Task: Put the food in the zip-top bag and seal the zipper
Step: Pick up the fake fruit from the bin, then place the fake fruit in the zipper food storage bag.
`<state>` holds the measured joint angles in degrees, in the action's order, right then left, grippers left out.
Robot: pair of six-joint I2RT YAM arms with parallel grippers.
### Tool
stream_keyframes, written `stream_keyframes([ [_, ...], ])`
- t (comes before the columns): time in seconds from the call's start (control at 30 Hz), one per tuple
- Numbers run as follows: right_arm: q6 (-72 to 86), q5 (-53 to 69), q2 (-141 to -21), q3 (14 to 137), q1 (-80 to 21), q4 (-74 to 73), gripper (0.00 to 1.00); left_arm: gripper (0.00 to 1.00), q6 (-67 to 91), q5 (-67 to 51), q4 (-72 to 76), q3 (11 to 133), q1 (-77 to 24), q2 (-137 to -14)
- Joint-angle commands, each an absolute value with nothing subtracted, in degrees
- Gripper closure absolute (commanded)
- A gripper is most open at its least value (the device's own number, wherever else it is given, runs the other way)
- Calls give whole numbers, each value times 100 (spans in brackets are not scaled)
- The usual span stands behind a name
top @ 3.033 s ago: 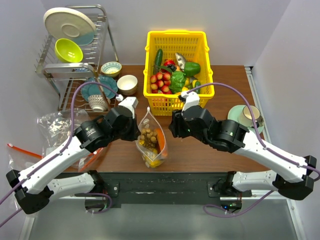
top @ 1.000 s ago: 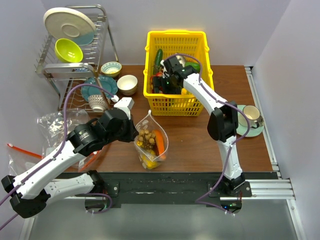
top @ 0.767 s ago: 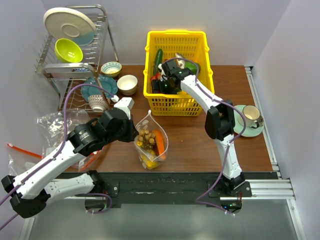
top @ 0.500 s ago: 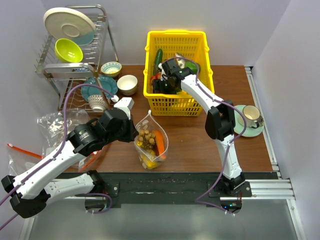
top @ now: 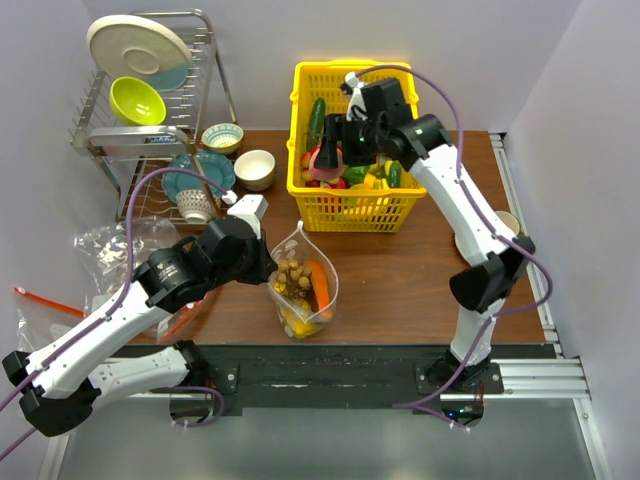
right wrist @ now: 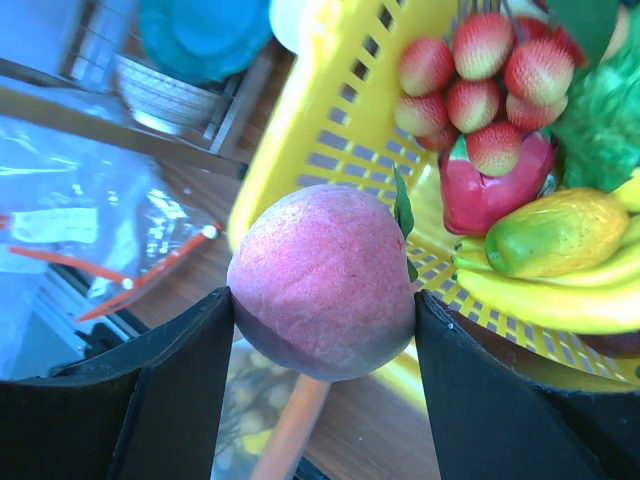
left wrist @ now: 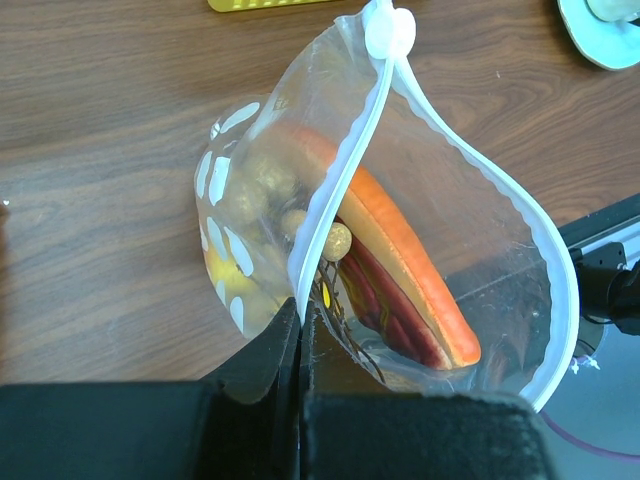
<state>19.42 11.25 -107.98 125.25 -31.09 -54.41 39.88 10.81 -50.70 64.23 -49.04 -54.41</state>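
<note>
The zip-top bag (top: pixel 302 290) stands open on the table, clear with whitish dots (left wrist: pixel 225 250). My left gripper (left wrist: pixel 299 318) is shut on its zipper (left wrist: pixel 345 170) at the near mouth edge; from above that gripper (top: pixel 268 268) sits at the bag's left side. Food inside: a hot dog in an orange-brown bun, a brown berry cluster (left wrist: pixel 285 205) and something yellow (left wrist: pixel 222 290). My right gripper (right wrist: pixel 322 300) is shut on a pink peach (right wrist: pixel 322 275), held above the left side of the yellow basket (top: pixel 352 72). Seen from above, the peach (top: pixel 323 165) hangs in the right gripper (top: pixel 330 160).
The basket (right wrist: pixel 320 140) holds lychees (right wrist: pixel 470 95), a green-yellow fruit (right wrist: pixel 555 235), a banana (right wrist: pixel 560 300) and greens. A dish rack (top: pixel 150 100) with plates and bowls stands back left, small bowls (top: pixel 254 168) beside it. Clear bags (top: pixel 110 250) lie left; a cup and saucer (top: pixel 505 232) right.
My right gripper closed on the peach inside the basket and lifted it up above the basket's left side. The left gripper and the bag have stayed still.
</note>
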Motion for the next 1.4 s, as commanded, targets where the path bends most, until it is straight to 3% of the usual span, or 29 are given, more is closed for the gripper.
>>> stream_keyframes([
  [0.0, 1784, 1282, -10100, 12288, -3129, -5388, 45, 100, 4034, 1055, -4860, 6504, -4887, -5370],
  [0.23, 2012, 2416, -8509, 10367, -3234, -4721, 48, 100, 4043, 1020, -4711, 6521, -4887, -5432],
  [0.4, 2109, 2435, -7561, 9414, -3936, -4447, 48, 100, 4069, 967, -4641, 6521, -4887, -5502],
  [0.63, 2390, 2233, -7225, 8369, -4869, -4105, 48, 100, 4096, 932, -4588, 6504, -4878, -5537],
  [0.9, 2435, 1829, -7558, 8218, -5229, -3911, 46, 100, 4131, 923, -4570, 6504, -4887, -5520],
  [0.97, 2434, 1706, -7655, 8253, -5230, -3920, 39, 100, 4148, 923, -4570, 6504, -4887, -5520],
  [1.0, 2452, 1644, -7681, 8279, -5229, -3929, 32, 100, 4148, 923, -4570, 6495, -4887, -5511],
  [1.03, 2461, 1539, -7699, 8332, -5229, -3937, 17, 100, 4148, 914, -4570, 6495, -4895, -5511],
  [1.1, 2470, 1503, -7691, 8367, -5238, -3964, 7, 100, 4148, 914, -4579, 6504, -4895, -5511],
  [1.37, 2487, 925, -7392, 8437, -5238, -4437, 9, 100, 4131, 967, -4605, 6495, -4887, -5511],
])
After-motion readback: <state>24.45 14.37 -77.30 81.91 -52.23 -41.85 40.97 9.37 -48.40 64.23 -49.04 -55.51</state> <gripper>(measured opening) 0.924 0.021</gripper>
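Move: The open bag's middle lies about 26 cm back from the right hand, 6 cm to its left and 16 cm lower, with the slider end of its rim nearest. That hand already holds the peach over the yellow bin, whose middle is some 6 cm ahead, 7 cm to the right and 19 cm below. The white bowl stands level with it, 18 cm left and 26 cm down. From the left hand, the bag's middle is 4 cm back, 7 cm right and 9 cm down. Back towards its base goes the right hand, some 24 cm in a low arc: first up about 4 cm with the held peach over the bin's near rim, then leftward and down about 8 cm to the bag's mouth, turning counter-clockwise. Easing forward a little there, its fingers open and let go of the peach. The left fingers stay shut on the bag's rim, shifting about 1 cm right. ##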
